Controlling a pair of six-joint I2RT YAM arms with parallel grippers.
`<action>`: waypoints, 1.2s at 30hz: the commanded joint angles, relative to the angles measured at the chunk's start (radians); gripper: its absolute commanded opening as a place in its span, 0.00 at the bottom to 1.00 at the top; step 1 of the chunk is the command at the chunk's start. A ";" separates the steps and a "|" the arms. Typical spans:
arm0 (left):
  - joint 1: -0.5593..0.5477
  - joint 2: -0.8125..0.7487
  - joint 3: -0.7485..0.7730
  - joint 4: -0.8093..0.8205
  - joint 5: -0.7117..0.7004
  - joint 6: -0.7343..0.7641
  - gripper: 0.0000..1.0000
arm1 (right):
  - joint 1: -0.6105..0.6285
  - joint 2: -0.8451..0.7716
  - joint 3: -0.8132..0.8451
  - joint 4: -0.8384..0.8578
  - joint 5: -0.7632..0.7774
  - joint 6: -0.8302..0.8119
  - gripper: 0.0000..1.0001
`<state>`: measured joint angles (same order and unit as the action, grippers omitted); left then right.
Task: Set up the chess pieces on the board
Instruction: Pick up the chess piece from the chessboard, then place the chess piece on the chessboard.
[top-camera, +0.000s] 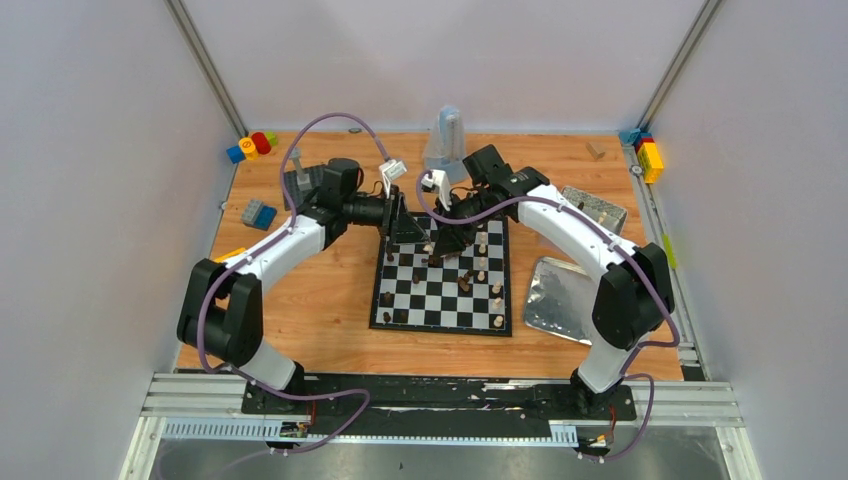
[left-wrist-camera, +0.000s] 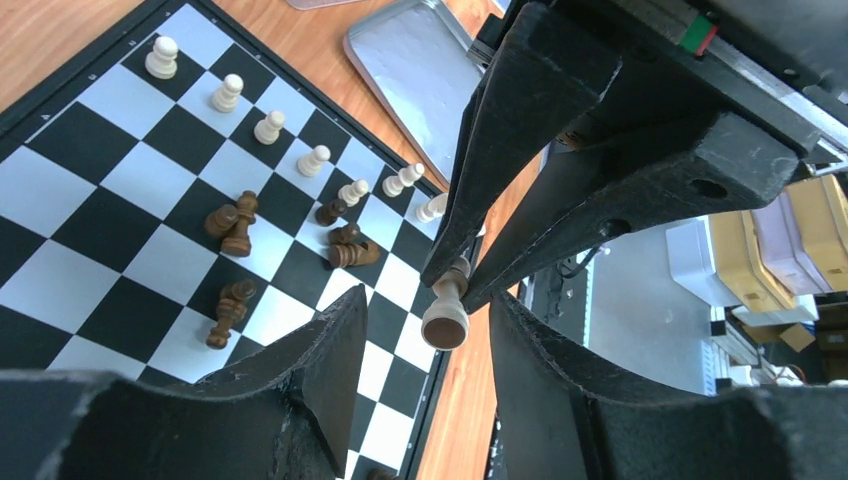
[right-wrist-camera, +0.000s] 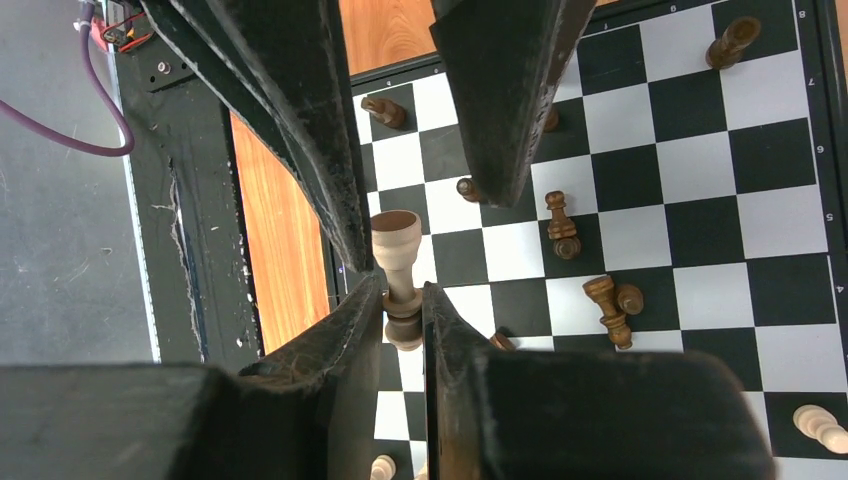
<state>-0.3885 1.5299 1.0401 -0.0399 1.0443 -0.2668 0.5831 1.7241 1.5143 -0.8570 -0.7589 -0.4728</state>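
Observation:
The board lies at the table's centre. My right gripper is shut on the head of a pale chess piece, held tilted above the board's far side. My left gripper faces it, open, its fingers flanking that piece's round base with a gap on each side. Both grippers meet over the board's far edge. A row of pale pawns stands along one side of the board. Several dark pieces lie toppled on the squares.
Two silver trays sit right of the board. Toy blocks are at the far-left and far-right corners. A grey studded plate lies left, and a grey upright object stands behind the grippers.

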 joint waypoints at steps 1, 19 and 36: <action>-0.016 0.012 0.042 0.046 0.049 -0.028 0.56 | -0.010 -0.046 0.012 0.049 -0.041 0.019 0.08; -0.033 0.032 0.045 -0.025 0.066 0.006 0.44 | -0.022 -0.043 0.012 0.066 -0.029 0.038 0.08; -0.036 0.045 0.057 -0.025 0.073 0.004 0.33 | -0.022 -0.045 -0.010 0.066 -0.022 0.029 0.09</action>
<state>-0.4191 1.5806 1.0580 -0.0788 1.0901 -0.2783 0.5659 1.7157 1.5078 -0.8246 -0.7616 -0.4381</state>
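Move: The white chess piece, held by its head in the right fingers with its base sticking out, is about 2 cm back, 2 cm to the right and 2 cm below the left hand. On the board some 18 cm below the left hand, a lying brown piece is roughly 4 cm ahead and 2 cm to the right; a brown pair is level and 8 cm to the right. From the right hand, the white chess piece is level, 1 cm left and 1 cm up. The left hand eases about 1.5 cm back towards the robot, and 1 cm each to the right and down, to bring its open fingers around the free base end of the white chess piece, tipping some 5 degrees and drawing the fingers in from a little over half open to about a third. The right hand keeps its pinch on the head end and shifts the white chess piece barely 1 cm forward into the left hand's gap, then holds still; whether the left pads already touch can't be told. ##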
